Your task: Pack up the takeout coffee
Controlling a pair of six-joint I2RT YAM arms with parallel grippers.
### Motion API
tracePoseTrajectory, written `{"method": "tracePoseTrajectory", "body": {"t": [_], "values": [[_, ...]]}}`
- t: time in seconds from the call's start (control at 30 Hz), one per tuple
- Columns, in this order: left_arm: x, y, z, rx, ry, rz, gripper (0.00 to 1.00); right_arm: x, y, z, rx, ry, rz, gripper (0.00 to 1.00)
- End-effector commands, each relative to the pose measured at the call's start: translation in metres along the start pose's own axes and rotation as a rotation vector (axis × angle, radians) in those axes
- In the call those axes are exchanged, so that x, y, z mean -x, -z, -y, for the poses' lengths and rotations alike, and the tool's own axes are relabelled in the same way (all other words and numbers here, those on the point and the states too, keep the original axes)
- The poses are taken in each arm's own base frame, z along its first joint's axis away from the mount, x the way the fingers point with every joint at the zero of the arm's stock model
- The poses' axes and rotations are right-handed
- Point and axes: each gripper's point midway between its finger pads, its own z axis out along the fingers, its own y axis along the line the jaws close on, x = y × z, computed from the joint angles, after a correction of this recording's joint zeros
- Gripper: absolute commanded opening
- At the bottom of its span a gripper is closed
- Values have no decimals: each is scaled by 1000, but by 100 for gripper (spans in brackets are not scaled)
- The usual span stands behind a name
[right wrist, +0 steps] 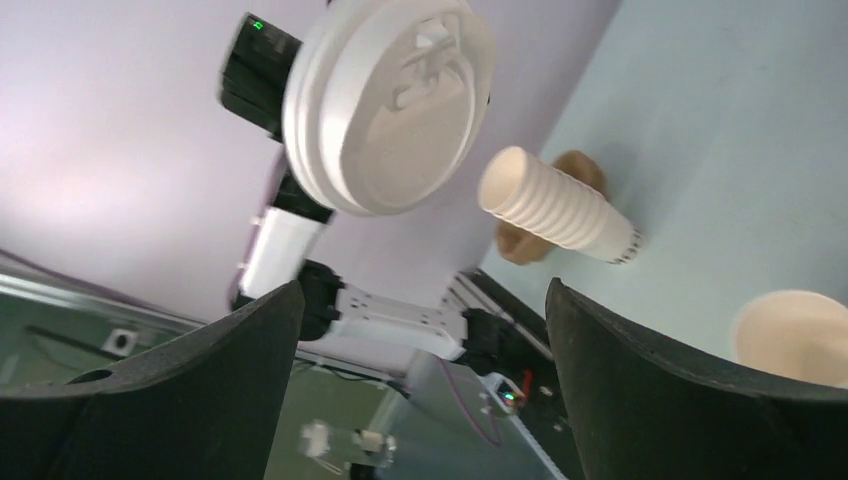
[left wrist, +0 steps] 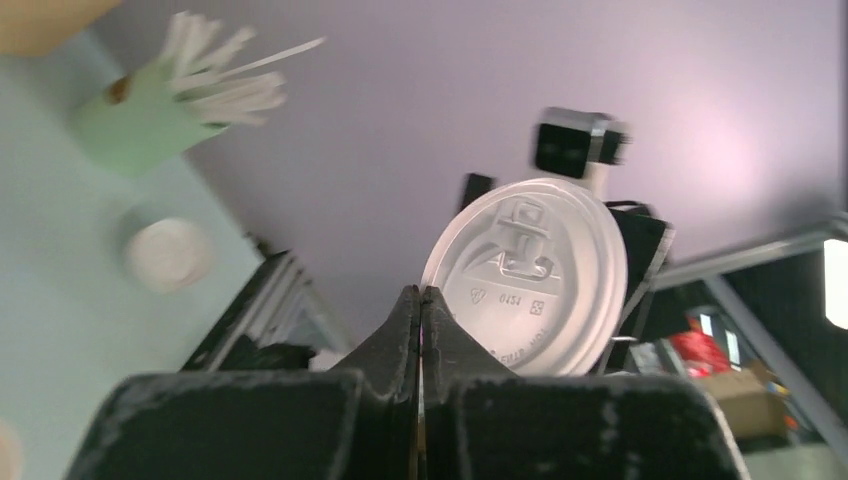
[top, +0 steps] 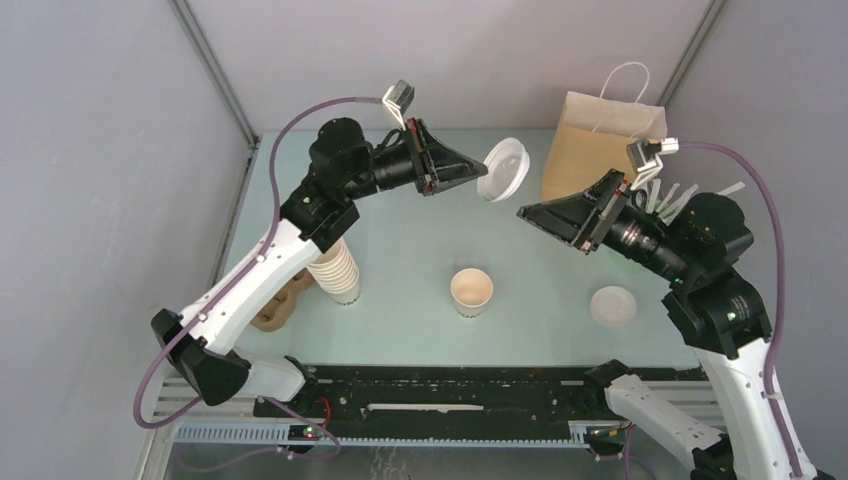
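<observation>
The takeout coffee cup (top: 471, 292), cream-white with a tan inside, stands upright and uncovered at the middle of the table; it also shows at the right edge of the right wrist view as the cup (right wrist: 790, 335). My left gripper (top: 483, 166) (left wrist: 421, 290) is shut on the rim of a white plastic lid (top: 503, 168) (left wrist: 530, 275), held in the air above the far side of the table. My right gripper (top: 522, 212) (right wrist: 420, 290) stands open just right of and below that lid (right wrist: 385, 105), with nothing between its fingers.
A tall stack of nested cups (top: 338, 270) (right wrist: 555, 210) and a brown cardboard carrier (top: 280, 305) stand at the left. A loose white lid (top: 613, 306) (left wrist: 168, 253) lies at the right. A brown paper bag (top: 595, 140) and a green holder of sticks (left wrist: 130, 125) stand at the back right.
</observation>
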Motion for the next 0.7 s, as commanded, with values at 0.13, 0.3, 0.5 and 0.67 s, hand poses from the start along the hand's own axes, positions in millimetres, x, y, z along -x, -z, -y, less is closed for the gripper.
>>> {"method": "tracePoseTrajectory", "body": {"t": [0.13,0.3,0.5,0.67], "values": [[13,32,106,-452,3,40,0,18,-27,-58,296,-175,9,100],[11,33,100,-471,54,47,0,28,-30,-73,366,-188,31,100],[10,32,95,-461,78,45,0,40,-25,-91,452,-130,88,100],[10,30,94,-465,91,36,0,44,-27,-97,478,-55,140,100]]}}
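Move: Off the right hand's open fingertips, the coffee lid stands some 7 cm ahead, 4 cm to the left and about 2 cm higher. The left hand already pinches it by the rim, the lid's middle lying about 3 cm to that hand's right and 3 cm above. The open paper cup is on the table, roughly 6 cm ahead of the right hand, 5 cm left and 36 cm below. Lifting the lid by about 7.5 cm, the left hand draws it some 3 cm back towards the right gripper, its fingertips tilting up some 20 degrees, then holds it there with the pinch kept shut. The right hand climbs about as far while going 4 cm left towards the lid, tips tilting up too and swinging slightly counter-clockwise, fingers staying wide open. ##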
